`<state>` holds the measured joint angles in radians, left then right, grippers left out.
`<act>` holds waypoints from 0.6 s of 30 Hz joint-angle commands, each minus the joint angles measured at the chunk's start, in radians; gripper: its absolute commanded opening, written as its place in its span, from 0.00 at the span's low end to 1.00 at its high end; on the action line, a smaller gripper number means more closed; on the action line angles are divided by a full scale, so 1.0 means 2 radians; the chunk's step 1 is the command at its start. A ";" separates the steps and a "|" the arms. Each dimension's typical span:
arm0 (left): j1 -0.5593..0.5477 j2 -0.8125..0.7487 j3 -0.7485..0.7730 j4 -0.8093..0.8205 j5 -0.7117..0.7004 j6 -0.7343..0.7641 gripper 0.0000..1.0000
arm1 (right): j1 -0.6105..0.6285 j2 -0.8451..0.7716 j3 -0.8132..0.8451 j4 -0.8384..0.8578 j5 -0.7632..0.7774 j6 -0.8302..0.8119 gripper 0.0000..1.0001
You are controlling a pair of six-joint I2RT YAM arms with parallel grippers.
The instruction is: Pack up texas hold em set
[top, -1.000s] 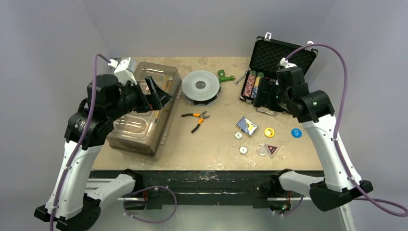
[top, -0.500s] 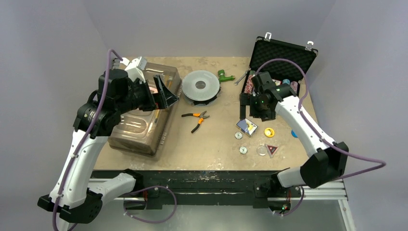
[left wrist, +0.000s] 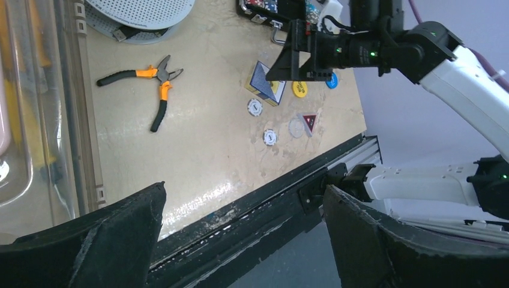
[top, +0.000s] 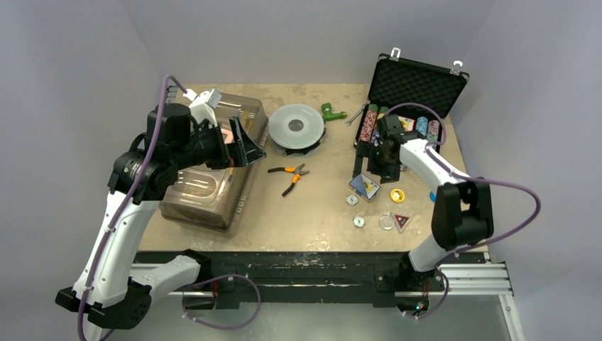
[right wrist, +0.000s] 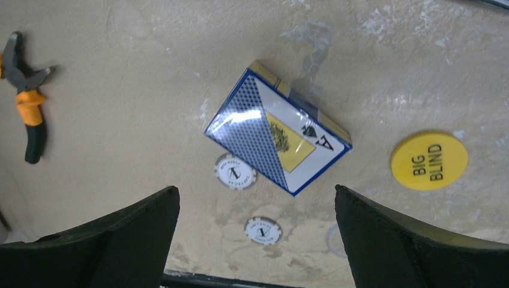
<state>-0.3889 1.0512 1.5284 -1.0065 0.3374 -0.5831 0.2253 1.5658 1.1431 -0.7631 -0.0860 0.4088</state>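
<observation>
The black foam-lined briefcase stands open at the back right, with rows of coloured chips in its base. On the table in front lie the blue card deck, a yellow Big Blind button, a blue button, a triangular button and two white chips. My right gripper hangs open just above the deck, holding nothing. My left gripper is open and empty above the clear bin's right edge.
A large clear plastic bin fills the left side. A grey disc spool, a green fitting and a small wrench lie at the back. Orange-handled pliers rest mid-table.
My right arm swung from the briefcase's front edge forward and left, and now sits over the card deck. My left arm dipped and shifted slightly right. Both grippers stayed open.
</observation>
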 commanded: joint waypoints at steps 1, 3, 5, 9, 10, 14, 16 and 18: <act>-0.003 0.007 0.032 -0.010 0.015 0.017 1.00 | -0.005 0.035 0.003 0.051 -0.009 0.006 0.99; -0.003 0.012 0.038 -0.018 0.016 0.023 1.00 | -0.014 0.033 -0.006 0.068 0.001 0.011 0.99; -0.003 0.014 0.042 -0.024 0.017 0.026 1.00 | -0.023 0.034 -0.013 0.080 -0.001 0.010 0.99; -0.003 0.016 0.042 -0.030 0.021 0.028 1.00 | -0.030 0.049 -0.017 0.094 -0.008 -0.008 0.99; -0.003 0.016 0.041 -0.031 0.023 0.029 1.00 | -0.031 0.054 -0.018 0.100 -0.012 -0.015 0.99; -0.003 0.017 0.040 -0.033 0.025 0.031 1.00 | -0.031 0.078 -0.015 0.096 -0.018 -0.047 0.99; -0.003 0.018 0.040 -0.032 0.025 0.032 1.00 | -0.019 0.076 -0.015 0.094 -0.014 -0.062 0.99; -0.003 0.019 0.039 -0.030 0.028 0.032 1.00 | 0.006 0.066 -0.016 0.093 0.000 -0.075 0.99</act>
<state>-0.3889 1.0851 1.5784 -1.0801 0.3676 -0.5491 0.1730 1.7283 1.1114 -0.5900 -0.0975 0.3412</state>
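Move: The card box lies about 3 cm ahead of the open right hand, 1 cm to its right and 6 cm below. One white chip is some 2 cm back and 3 cm left, another about 8 cm back and 1 cm left; the yellow big blind button is roughly 13 cm to the right, level. All three lie about 8 cm below. From the left hand the card box is about 13 cm ahead, 39 cm right and 33 cm down. The right hand sinks about 5 cm and reaches 3 cm forward onto the card box, fingers staying wide open. ##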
